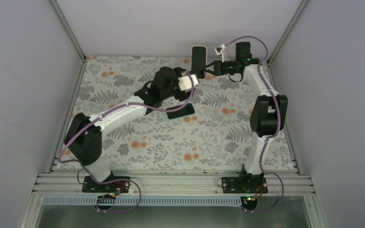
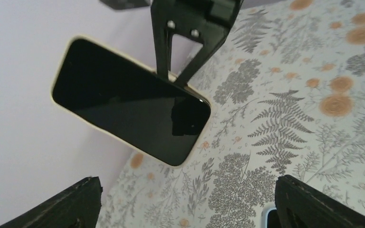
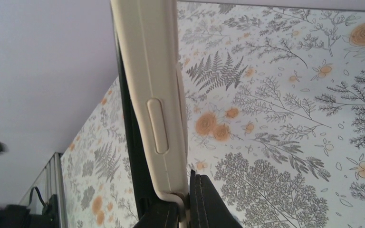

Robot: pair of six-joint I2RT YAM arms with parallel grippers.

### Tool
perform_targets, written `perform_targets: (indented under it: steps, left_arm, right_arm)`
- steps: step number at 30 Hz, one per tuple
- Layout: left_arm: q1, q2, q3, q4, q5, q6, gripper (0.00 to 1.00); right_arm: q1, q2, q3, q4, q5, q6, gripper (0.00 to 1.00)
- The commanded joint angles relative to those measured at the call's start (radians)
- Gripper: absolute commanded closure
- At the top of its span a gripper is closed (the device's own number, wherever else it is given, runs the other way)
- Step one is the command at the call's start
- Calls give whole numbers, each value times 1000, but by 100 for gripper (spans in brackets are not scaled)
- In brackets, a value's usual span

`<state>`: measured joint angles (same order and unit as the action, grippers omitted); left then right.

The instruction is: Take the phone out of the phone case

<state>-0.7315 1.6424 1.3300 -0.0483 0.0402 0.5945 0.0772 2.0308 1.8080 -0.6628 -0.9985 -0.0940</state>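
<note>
My right gripper (image 1: 208, 71) holds the cream phone case (image 1: 198, 58) upright above the far middle of the table, shut on its lower edge. In the right wrist view the case's side with its long button (image 3: 154, 109) rises from my pinched fingers (image 3: 188, 202). In the left wrist view the case (image 2: 128, 102) shows a dark face inside a cream rim. The phone (image 1: 180, 112) is in the case; another dark slab, with a pale blue edge, lies flat on the table, and nearly all of it (image 2: 267, 219) shows. My left gripper (image 1: 190, 81) hovers open between case and slab, its jaws (image 2: 187, 190) wide apart and empty.
The table is covered with a fern-and-flower cloth (image 1: 204, 142). Grey walls enclose it on the left, back and right, with metal corner posts (image 1: 69, 28). An aluminium rail (image 1: 171, 183) runs along the near edge by the arm bases.
</note>
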Motion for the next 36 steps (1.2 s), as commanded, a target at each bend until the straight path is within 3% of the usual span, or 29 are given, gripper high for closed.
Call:
perform_targets:
  steps: [1, 5, 14, 21, 30, 36]
  left_arm:
    - [-20, 53, -39, 255, -94, -12, 9]
    - [-33, 137, 43, 246, -95, -39, 7]
    - [-41, 219, 78, 303, -204, -66, 9]
    - [-42, 234, 57, 368, -275, -38, 11]
    - [-42, 239, 74, 310, -206, -55, 12]
    - [-33, 208, 39, 352, -243, -57, 12]
  right_arm:
    - [28, -54, -16, 162, -28, 155, 96]
    - [39, -70, -30, 173, -13, 159, 96]
    - [45, -69, -27, 159, -39, 139, 96]
    - [65, -79, -34, 162, -61, 134, 97]
    - [91, -108, -42, 171, -47, 141, 97]
    - [92, -115, -48, 165, -44, 130, 97]
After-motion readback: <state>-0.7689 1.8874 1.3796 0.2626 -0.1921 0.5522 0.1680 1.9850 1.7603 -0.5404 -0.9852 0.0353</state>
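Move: The cased phone, screen up and gripped near its near right corner by the right hand, has its middle about 13 cm ahead of the left hand, 4 cm to its right and 4 cm below. On the table the blue-edged phone lies some 3 cm back, 3 cm left and 25 cm below the left hand. From the right hand, the left gripper is about 10 cm back, 7 cm left and 5 cm higher; the cased phone's middle is 4 cm ahead, 3 cm left and 1 cm up. The cased phone is carried about 4.5 cm left, rising slightly and easing back at the end, in the right hand's unchanged closed grip. Towards its gripped end comes the left gripper, wide open throughout: about 6 cm forward, some 3 cm right and 3 cm down, mostly sinking early, turning roughly 10 degrees counter-clockwise. Its fingers finish close to the phone; contact can't be made out. ##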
